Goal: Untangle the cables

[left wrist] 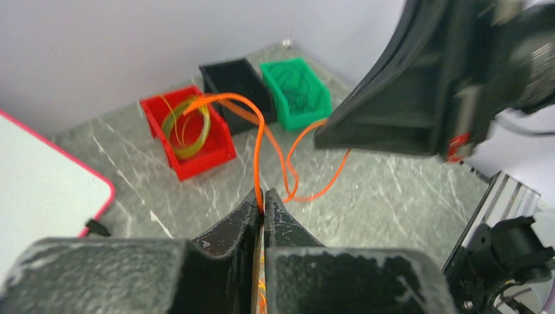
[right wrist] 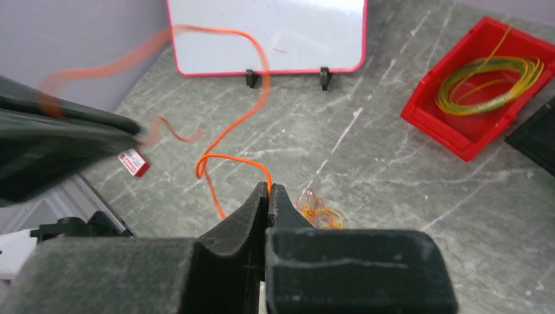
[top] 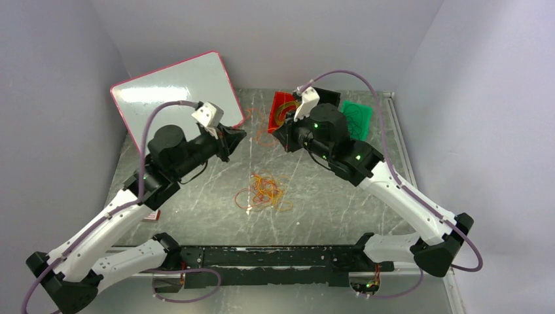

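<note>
The cables lie as a loose tangle [top: 264, 191] of orange, yellow and red loops on the marble table's middle, also seen in the right wrist view [right wrist: 317, 210]. One orange cable [left wrist: 260, 140] is stretched in the air between both grippers. My left gripper [left wrist: 264, 198] is shut on one part of it, and my right gripper [right wrist: 269, 190] is shut on another part [right wrist: 226, 159]. In the top view the left gripper [top: 241, 135] and the right gripper [top: 281, 139] face each other closely, behind the tangle.
A red bin [left wrist: 203, 163] holding a yellow-green coil, a black bin [left wrist: 226, 72] and a green bin [left wrist: 314, 111] with dark cables stand at the back right. A pink-rimmed whiteboard [top: 177, 88] leans at the back left. A small red tag [right wrist: 133, 162] lies near the left arm.
</note>
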{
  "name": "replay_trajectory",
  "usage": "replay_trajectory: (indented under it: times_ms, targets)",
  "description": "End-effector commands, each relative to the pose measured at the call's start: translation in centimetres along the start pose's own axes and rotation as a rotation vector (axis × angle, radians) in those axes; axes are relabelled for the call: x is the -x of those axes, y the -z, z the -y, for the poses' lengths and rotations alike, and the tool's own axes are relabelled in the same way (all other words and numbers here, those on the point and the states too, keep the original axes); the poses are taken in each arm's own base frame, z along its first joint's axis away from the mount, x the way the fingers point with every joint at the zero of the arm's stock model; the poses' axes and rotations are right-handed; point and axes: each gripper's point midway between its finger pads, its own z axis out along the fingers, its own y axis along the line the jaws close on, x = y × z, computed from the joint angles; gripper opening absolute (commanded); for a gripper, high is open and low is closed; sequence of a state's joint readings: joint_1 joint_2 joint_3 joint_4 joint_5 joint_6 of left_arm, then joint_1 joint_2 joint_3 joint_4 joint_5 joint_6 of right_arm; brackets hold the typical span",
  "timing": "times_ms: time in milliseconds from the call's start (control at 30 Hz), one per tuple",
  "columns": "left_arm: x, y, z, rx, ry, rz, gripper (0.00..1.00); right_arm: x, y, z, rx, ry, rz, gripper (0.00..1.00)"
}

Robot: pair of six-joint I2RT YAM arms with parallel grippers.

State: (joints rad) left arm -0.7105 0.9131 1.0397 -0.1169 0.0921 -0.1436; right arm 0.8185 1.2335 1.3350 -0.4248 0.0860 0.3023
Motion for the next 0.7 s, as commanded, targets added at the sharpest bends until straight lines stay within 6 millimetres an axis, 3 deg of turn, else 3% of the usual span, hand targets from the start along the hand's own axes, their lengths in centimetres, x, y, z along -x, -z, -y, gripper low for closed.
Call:
replay_trajectory:
  times_ms: [0,300,467,667]
  targets:
    - [-2.7,-1.2,0.6,-0.044,0.047,-0.027,0.07,2.9,1.2,-1.6,0.09,0.044,0.11,0.0]
    - [-6.9,-2.8,1.3,-0.148,-0.061,-0.089,0.07,3.0,1.5,-0.9,0.054,0.043,0.099,0.0]
    - [-7.8,-1.9,2.5,-0.234,-0.1,-0.128,0.07,2.8,3.0,-2.0,0.142,0.097,0.133,0.0]
    - [-8.1,-0.8,3.4,-0.302,-0.152,-0.148,0.07,2.5,4.4,-1.8,0.171,0.15,0.205,0.0]
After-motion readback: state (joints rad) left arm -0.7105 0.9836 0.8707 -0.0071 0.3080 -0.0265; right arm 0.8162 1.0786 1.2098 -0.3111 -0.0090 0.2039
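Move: My left hand already pinches the orange cable. The slack orange loop between my hands is about 3 cm ahead of it and 3 cm right. The cable tangle on the table lies some 35 cm below that hand, 3 cm right. From my right hand, also pinching, the loop is about 3 cm ahead, 3 cm left and slightly above; the tangle is 3 cm back, 3 cm left and 32 cm below, and the red bin 25 cm ahead, 4 cm right and 30 cm below. I lower my left hand about 8 cm toward the tangle while carrying it 3 cm or so to the right, with the orange cable still pinched; near the end it eases back slightly and turns clockwise, some 15 degrees in all. My right hand keeps its pinch, rises about 2 cm, then draws back nearly as much, its fingers tipping up a little. ##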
